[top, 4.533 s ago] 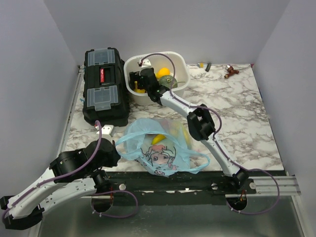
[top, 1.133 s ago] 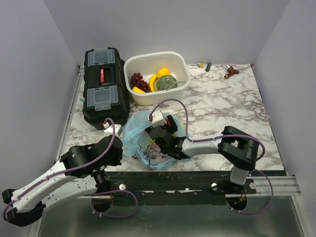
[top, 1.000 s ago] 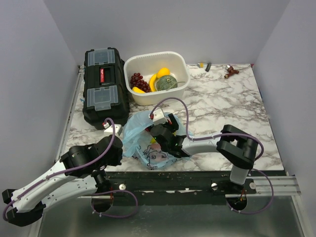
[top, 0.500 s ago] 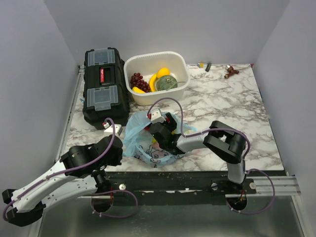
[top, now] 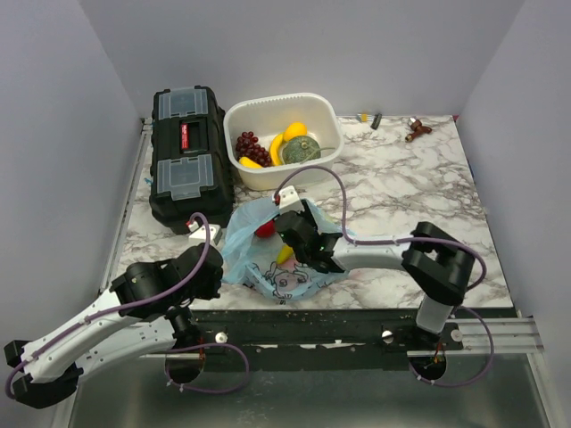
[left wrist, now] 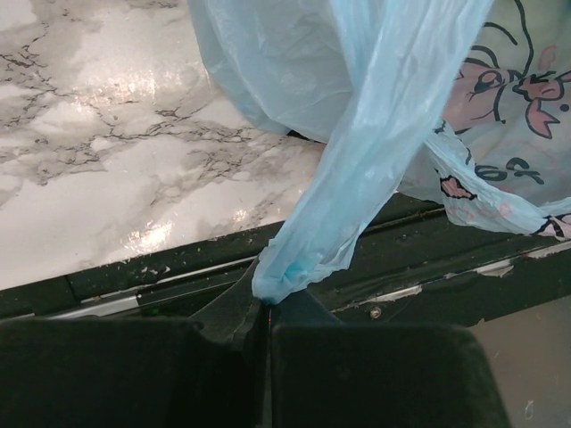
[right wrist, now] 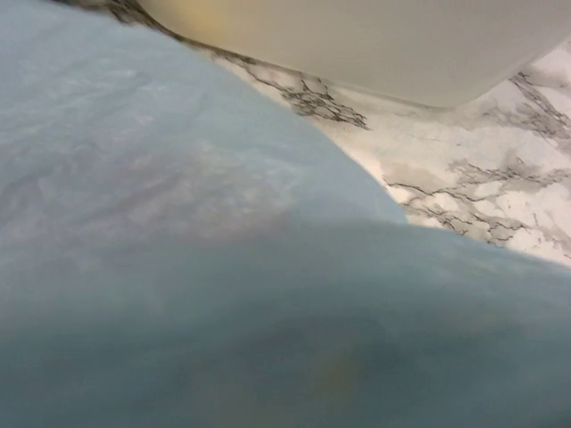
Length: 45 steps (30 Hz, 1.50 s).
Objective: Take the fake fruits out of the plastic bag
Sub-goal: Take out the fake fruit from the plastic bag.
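Note:
The light-blue plastic bag (top: 259, 267) with the cartoon girl face lies at the table's near edge. My left gripper (left wrist: 266, 308) is shut on one of its loop handles (left wrist: 357, 178), pulled taut. My right gripper (top: 287, 250) reaches into the bag's mouth. A yellow fruit (top: 285, 255) shows at its fingertips and a red piece (top: 265, 229) lies just left of it. Bag film (right wrist: 223, 267) covers the right wrist view and hides the fingers. The purple grapes (top: 252, 147), bananas (top: 276, 148) and green melon (top: 302, 150) lie in the white tub (top: 268, 178).
A black toolbox (top: 186, 156) stands left of the tub. An orange-yellow lemon (top: 294, 131) is in the tub. Small parts (top: 417, 129) lie at the far right. A black rail (left wrist: 134, 285) runs along the near edge.
My right gripper has shifted inside the bag and its wrist has lifted toward the far side. The red piece and a yellow fruit now show. The left arm has not moved.

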Each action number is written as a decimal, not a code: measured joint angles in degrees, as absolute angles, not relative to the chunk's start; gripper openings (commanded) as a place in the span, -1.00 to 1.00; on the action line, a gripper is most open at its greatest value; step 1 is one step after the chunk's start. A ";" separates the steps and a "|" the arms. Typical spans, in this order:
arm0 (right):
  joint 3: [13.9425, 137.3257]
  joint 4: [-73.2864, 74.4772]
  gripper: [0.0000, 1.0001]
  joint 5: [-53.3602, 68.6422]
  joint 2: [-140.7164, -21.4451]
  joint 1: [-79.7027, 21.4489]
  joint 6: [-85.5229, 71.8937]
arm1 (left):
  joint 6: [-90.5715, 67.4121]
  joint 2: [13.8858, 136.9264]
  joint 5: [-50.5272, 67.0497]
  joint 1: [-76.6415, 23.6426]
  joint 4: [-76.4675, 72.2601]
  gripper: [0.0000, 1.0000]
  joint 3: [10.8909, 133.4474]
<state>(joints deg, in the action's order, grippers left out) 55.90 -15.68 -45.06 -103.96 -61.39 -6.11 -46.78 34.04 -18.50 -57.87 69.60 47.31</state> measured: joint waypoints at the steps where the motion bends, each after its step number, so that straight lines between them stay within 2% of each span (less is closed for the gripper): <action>1: 55.92 -14.55 -0.45 -43.83 -102.41 -61.39 -7.33 | -46.78 34.17 -18.50 -57.87 69.60 -1.00 47.31; 6: 56.88 -9.43 -0.56 -35.40 -94.94 -61.36 -15.88 | -46.78 34.46 -18.50 -57.87 69.60 -1.00 47.31; 16: 53.65 -4.32 -0.64 -16.27 -88.51 -61.30 -30.79 | -46.78 34.46 -18.50 -57.87 69.60 -1.00 47.31; 22: 50.26 -1.32 -0.81 -9.96 -82.72 -61.30 -34.70 | -46.78 34.44 -18.50 -57.87 69.60 -1.00 47.31; 29: 50.68 4.27 -0.90 -11.64 -71.61 -61.30 -34.17 | -46.78 34.41 -18.50 -57.87 69.60 -1.00 47.31; 35: 52.80 6.59 -0.91 -19.77 -65.01 -61.30 -30.70 | -46.78 34.09 -18.50 -57.87 69.60 -1.00 47.31; 41: 54.24 5.80 -0.91 -29.34 -63.92 -61.12 -25.76 | -46.81 33.89 -18.52 -57.87 69.60 -1.00 47.31; 45: 56.64 4.12 -0.91 -34.98 -67.20 -60.69 -22.00 | -46.83 33.89 -18.52 -57.87 69.60 -1.00 47.31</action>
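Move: The white bin the held red fruit is bound for has its middle about 24 cm ahead of the right hand, barely 1 cm left and some 2 cm lower. In the bag beside that hand, a second red fruit lies about 6 cm left and 3 cm back, and a banana some 7 cm back and 2 cm right, both around 5 cm lower. From the left hand, the bin is roughly 47 cm ahead, 14 cm right and 9 cm lower. Still gripping the red fruit, the right hand draws it out of the bag: back about 11 cm while rising a little and swinging left, then steeply up to some 19 cm higher, swinging back right and finally easing forward. The wrist rolls about 35 degrees, left side up, dipping its fingers midway and levelling again. The left hand stays put, still pinching the bag's corner. ##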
